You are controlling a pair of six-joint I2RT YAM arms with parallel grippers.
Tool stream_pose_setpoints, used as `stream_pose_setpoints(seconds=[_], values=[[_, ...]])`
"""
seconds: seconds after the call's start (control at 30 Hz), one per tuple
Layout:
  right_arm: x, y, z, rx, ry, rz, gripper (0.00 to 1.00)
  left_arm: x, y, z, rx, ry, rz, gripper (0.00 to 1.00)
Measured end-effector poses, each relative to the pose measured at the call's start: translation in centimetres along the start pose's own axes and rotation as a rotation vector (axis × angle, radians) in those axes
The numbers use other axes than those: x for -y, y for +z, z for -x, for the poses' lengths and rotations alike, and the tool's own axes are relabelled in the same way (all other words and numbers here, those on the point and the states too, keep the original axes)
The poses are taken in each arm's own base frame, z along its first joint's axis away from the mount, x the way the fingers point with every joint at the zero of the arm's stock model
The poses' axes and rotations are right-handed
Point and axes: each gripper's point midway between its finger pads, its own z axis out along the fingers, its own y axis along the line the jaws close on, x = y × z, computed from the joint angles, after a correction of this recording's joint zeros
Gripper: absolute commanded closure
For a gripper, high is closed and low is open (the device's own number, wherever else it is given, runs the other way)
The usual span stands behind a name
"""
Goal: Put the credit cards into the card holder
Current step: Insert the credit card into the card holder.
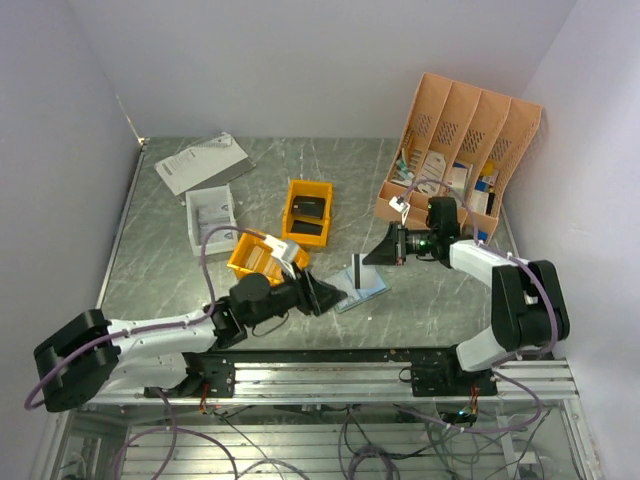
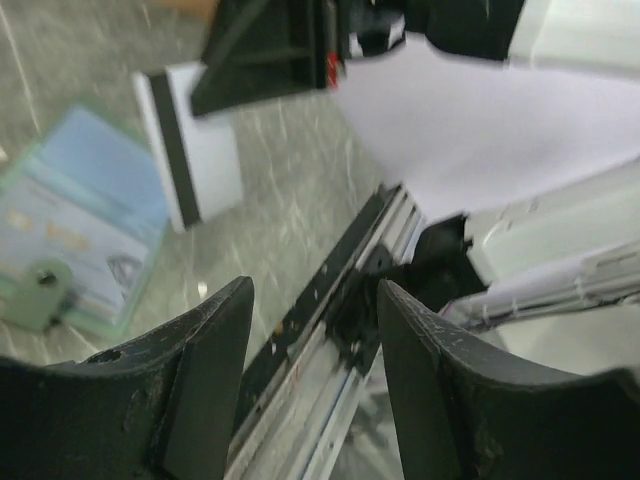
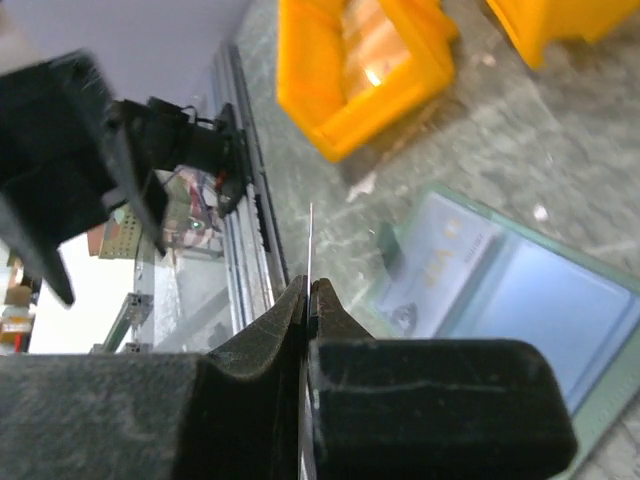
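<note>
The card holder (image 1: pixel 366 291) lies unfolded on the table, its light blue inside facing up (image 2: pixel 80 220) (image 3: pixel 500 290). Above its middle, toward the back edge, my right gripper (image 1: pixel 367 262) is shut on a white credit card (image 1: pixel 357 272) with a dark stripe (image 2: pixel 195 140). The card stands on edge, and the right wrist view shows it only as a thin line (image 3: pixel 310 245) rising from the pressed fingertips (image 3: pixel 308 290). My left gripper (image 1: pixel 338 296) sits close to the holder's left side, open with nothing between its fingers (image 2: pixel 312 295).
Two orange bins (image 1: pixel 306 212) (image 1: pixel 258 258) stand left of the holder, the far one with dark flat items inside. A white box (image 1: pixel 211 218) and a paper sheet (image 1: pixel 200 162) lie at the back left. The peach organiser (image 1: pixel 460 160) stands back right. The metal rail (image 1: pixel 350 365) runs along the near edge.
</note>
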Motion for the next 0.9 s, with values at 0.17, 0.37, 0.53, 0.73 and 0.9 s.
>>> stream_pose_setpoints(seconds=[0.17, 0.37, 0.53, 0.73, 0.9], values=[[3.7, 0.5, -3.0, -0.064, 0.090, -0.064, 1.00, -0.9, 0.3, -4.9, -0.103, 0.049, 0.099, 0.39], [6.0, 0.6, -4.6, -0.124, 0.127, -0.099, 1.00, -4.1, 1.0, -8.9, -0.168, 0.096, 0.285, 0.40], [6.4, 0.6, -4.5, -0.131, 0.117, -0.103, 1.00, -7.0, 0.9, -11.0, -0.183, 0.099, 0.437, 0.39], [7.7, 0.9, -4.3, -0.144, 0.137, -0.105, 1.00, -8.3, 1.2, -10.7, -0.164, 0.104, 0.538, 0.35], [8.0, 0.9, -4.6, -0.153, 0.148, -0.105, 1.00, -8.8, 1.3, -10.5, -0.152, 0.101, 0.583, 0.34]])
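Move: The card holder lies open on the table almost under the right hand, which already grips the white card: about 13 cm below it, some 2 cm back and 1 cm to its left. The orange bin of cards is roughly 23 cm left of that hand and 5 cm farther out, the orange bin with black cards about 13 cm left and 17 cm farther out. From the empty left hand the holder lies about 8 cm ahead, 5 cm right and 18 cm below. The white card is lowered towards the open card holder in the right hand's unchanged grip, about 9 cm, quickly at first and then slowly, easing slightly forward late on with a small tilt. The open left hand sinks some 14 cm beside the holder's near left side, drawing slightly back before edging forward, and rolls about 30 degrees so its left side rises. ##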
